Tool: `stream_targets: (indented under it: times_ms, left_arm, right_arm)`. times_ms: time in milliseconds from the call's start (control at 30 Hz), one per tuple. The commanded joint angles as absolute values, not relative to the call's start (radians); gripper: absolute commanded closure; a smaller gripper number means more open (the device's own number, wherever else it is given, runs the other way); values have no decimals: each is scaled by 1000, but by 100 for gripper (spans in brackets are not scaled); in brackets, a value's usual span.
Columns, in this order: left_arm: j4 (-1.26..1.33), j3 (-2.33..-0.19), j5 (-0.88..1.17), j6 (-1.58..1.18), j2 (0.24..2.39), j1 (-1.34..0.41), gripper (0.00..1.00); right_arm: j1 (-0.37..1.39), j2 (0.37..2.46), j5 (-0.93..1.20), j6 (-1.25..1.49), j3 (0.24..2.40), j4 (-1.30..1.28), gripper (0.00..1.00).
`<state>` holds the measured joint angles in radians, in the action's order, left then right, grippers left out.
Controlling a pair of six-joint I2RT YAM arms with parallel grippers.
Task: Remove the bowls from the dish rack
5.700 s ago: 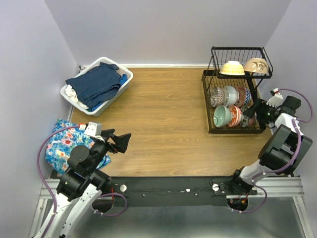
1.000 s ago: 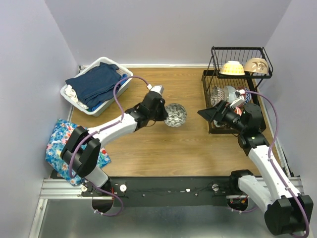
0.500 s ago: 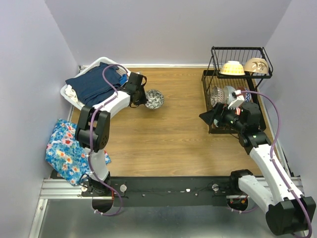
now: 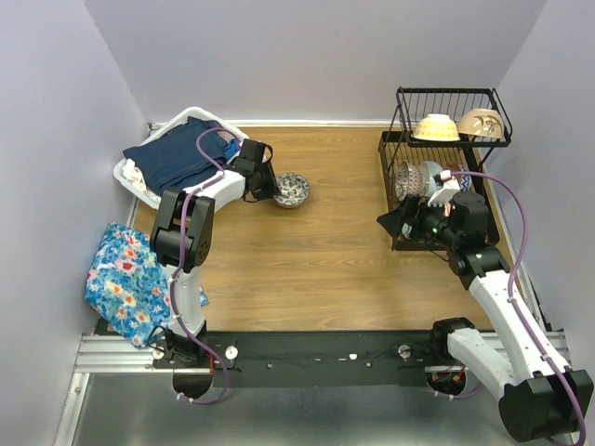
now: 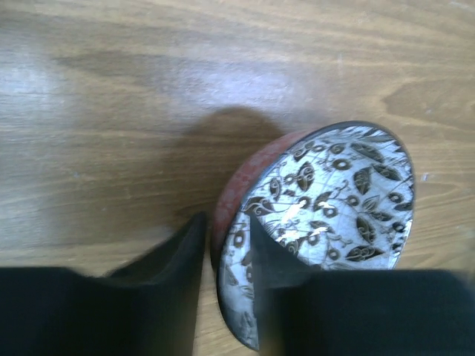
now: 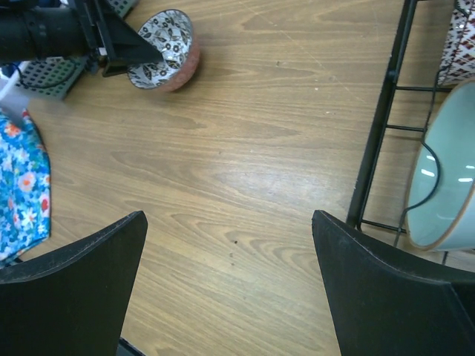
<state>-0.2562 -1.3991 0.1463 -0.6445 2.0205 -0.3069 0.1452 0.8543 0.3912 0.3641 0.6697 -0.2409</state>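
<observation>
A red-walled bowl with a white, dark-leaf-patterned inside [image 4: 294, 190] [image 5: 326, 185] [image 6: 165, 48] sits upright on the wooden table beside the laundry basket. My left gripper [image 4: 276, 186] [image 5: 226, 230] straddles its near rim, one finger outside and one inside, jaws slightly parted with a sliver of gap at the wall. The black wire dish rack [image 4: 437, 247] [image 6: 386, 96] stands at the right. It holds a cream-yellow bowl [image 4: 435, 127] and a beige bowl [image 4: 481, 123] on top, and more bowls below, one mint green [image 6: 445, 193]. My right gripper [image 4: 390, 221] [image 6: 228, 215] hangs wide open and empty, left of the rack.
A white laundry basket [image 4: 125, 174] with dark blue clothes stands at the back left, close behind my left wrist. A blue floral cloth [image 4: 125, 279] [image 6: 22, 178] lies at the table's left front edge. Walls close in at the left, back and right.
My left arm carried the patterned bowl from mid-table toward the back left, lowered it onto the wood by the basket, and its jaws have loosened. The right arm moved left from the rack's right side and rose.
</observation>
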Motion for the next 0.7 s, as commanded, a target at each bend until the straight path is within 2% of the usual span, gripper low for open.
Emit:
stream_targets:
  times_ms: [0,33,133,200,267,500,667]
  left_arm:
    - [-206,-1376,172,-638,1974,-304,45]
    - [-204,-1361,169,-628,1953,-304,31]
    - [-219,-1336,157,-611,1899,-304,15]
    - [-236,-1322,135,-586,1865,-304,11]
    - [-256,-1299,106,-556,1809,-304,2]
    - [-354,-1218,80,-447,1597,-305,2]
    - [-377,-1057,83,-394,1335,-305,2]
  right_arm:
    - [152,833,330,327,709,-301,0]
    - [152,831,324,322,710,-304,0]
    - [153,828,305,319,722,-319,0]
    - [152,818,293,316,733,-327,0]
    - [153,808,259,310,738,-337,0]
    - [152,773,112,295,784,-416,0]
    - [152,765,-75,305,815,-483,0]
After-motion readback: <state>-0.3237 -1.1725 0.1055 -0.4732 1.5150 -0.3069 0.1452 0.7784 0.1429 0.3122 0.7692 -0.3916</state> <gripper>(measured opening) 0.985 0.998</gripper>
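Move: The floral bowl stands tilted at my left fingertips, its left rim between them, its middle about 5 cm to the right and 2 cm lower. The laundry basket lies some 22 cm left and 6 cm farther out. From my empty right hand the rack's green bowl is about 7 cm ahead, 6 cm right and 12 cm below. The orange bowl stands beside the green one, some 6 cm farther right. I spread my already loosening left fingers wide, letting go of the floral bowl's rim, and barely shift until they are nearly open. Then I lift away about 12 cm, backing off some 6 cm and drifting a little left, tipping the fingertips up. Meanwhile my open right hand swings rightward towards the dish rack, rising slightly and turning clockwise. ##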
